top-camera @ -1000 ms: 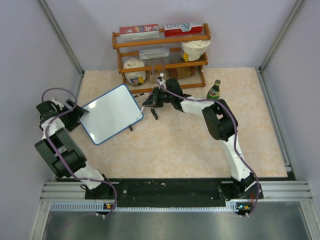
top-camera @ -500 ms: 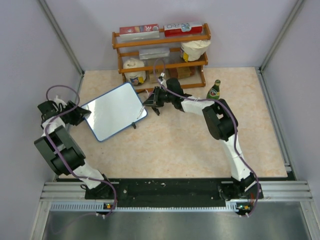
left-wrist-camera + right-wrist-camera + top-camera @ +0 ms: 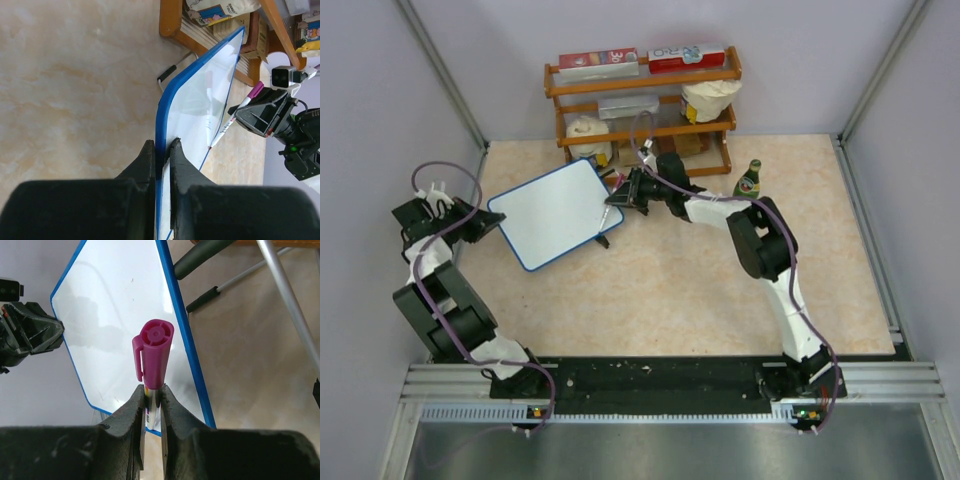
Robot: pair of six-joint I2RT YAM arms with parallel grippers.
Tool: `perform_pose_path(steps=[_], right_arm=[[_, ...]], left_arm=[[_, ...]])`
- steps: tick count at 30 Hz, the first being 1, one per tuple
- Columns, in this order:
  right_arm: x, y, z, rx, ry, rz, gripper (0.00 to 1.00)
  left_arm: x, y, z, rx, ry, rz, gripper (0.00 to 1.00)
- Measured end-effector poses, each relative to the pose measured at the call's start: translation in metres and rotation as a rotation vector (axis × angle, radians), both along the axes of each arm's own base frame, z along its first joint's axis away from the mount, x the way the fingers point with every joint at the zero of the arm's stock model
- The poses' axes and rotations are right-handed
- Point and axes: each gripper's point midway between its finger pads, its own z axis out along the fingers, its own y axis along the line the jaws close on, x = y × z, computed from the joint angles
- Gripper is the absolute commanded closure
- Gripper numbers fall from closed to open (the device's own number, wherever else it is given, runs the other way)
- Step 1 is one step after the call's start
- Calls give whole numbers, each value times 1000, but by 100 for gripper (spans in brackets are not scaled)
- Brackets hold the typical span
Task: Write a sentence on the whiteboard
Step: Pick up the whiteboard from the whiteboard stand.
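Note:
The whiteboard (image 3: pixel 557 212), white with a thin blue frame, is held tilted off the table at the left. My left gripper (image 3: pixel 485 222) is shut on its left edge; in the left wrist view the fingers (image 3: pixel 162 147) pinch the blue frame (image 3: pixel 200 100). My right gripper (image 3: pixel 620 197) is shut on a marker (image 3: pixel 154 352) with a magenta cap on its rear end. The marker (image 3: pixel 232 122) points down at the board's right edge (image 3: pixel 115 315), its tip at or just off the surface.
A wooden shelf rack (image 3: pixel 640 110) with boxes and bags stands at the back, close behind the board. A green bottle (image 3: pixel 748 180) is right of it. A black-tipped metal leg of a stand is by the rack's foot. Walls close both sides.
My left gripper closed on the whiteboard's edge. The board rose, turned and shifted toward the back right, nearer the marker. The right gripper barely moved.

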Motion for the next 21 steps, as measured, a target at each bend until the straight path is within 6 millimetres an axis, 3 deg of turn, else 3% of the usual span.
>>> perform_pose_path(steps=[6, 10, 21], right_arm=[[-7, -8, -3, 1, 4, -2, 100], [-14, -17, 4, 0, 7, -1, 100], [-31, -45, 60, 41, -51, -1, 100]], left_arm=[[-11, -11, -1, -16, -19, 2, 100], [-15, -26, 10, -16, -49, -3, 100], [-21, -45, 33, -40, -178, 30, 100]])
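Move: My left fingers already pinch the whiteboard by its left edge; its middle is about 14 cm to my right, 1 cm farther out and slightly lower. The stand is some 27 cm to the right, about 3 cm ahead and 13 cm down, under the board's right end. My right hand still holds the marker: from it the board's middle is about 15 cm left and 3 cm back, and the shelf 14 cm ahead and 7 cm right. Keeping the pinch on the whiteboard's left edge, I carry it with my left hand about 4.5 cm to the right, a little back at first and then up some 3 cm, tipping the fingers upward about 10 degrees. My right hand draws away from the board with the marker still gripped, back and right, then climbing about 6 cm. ##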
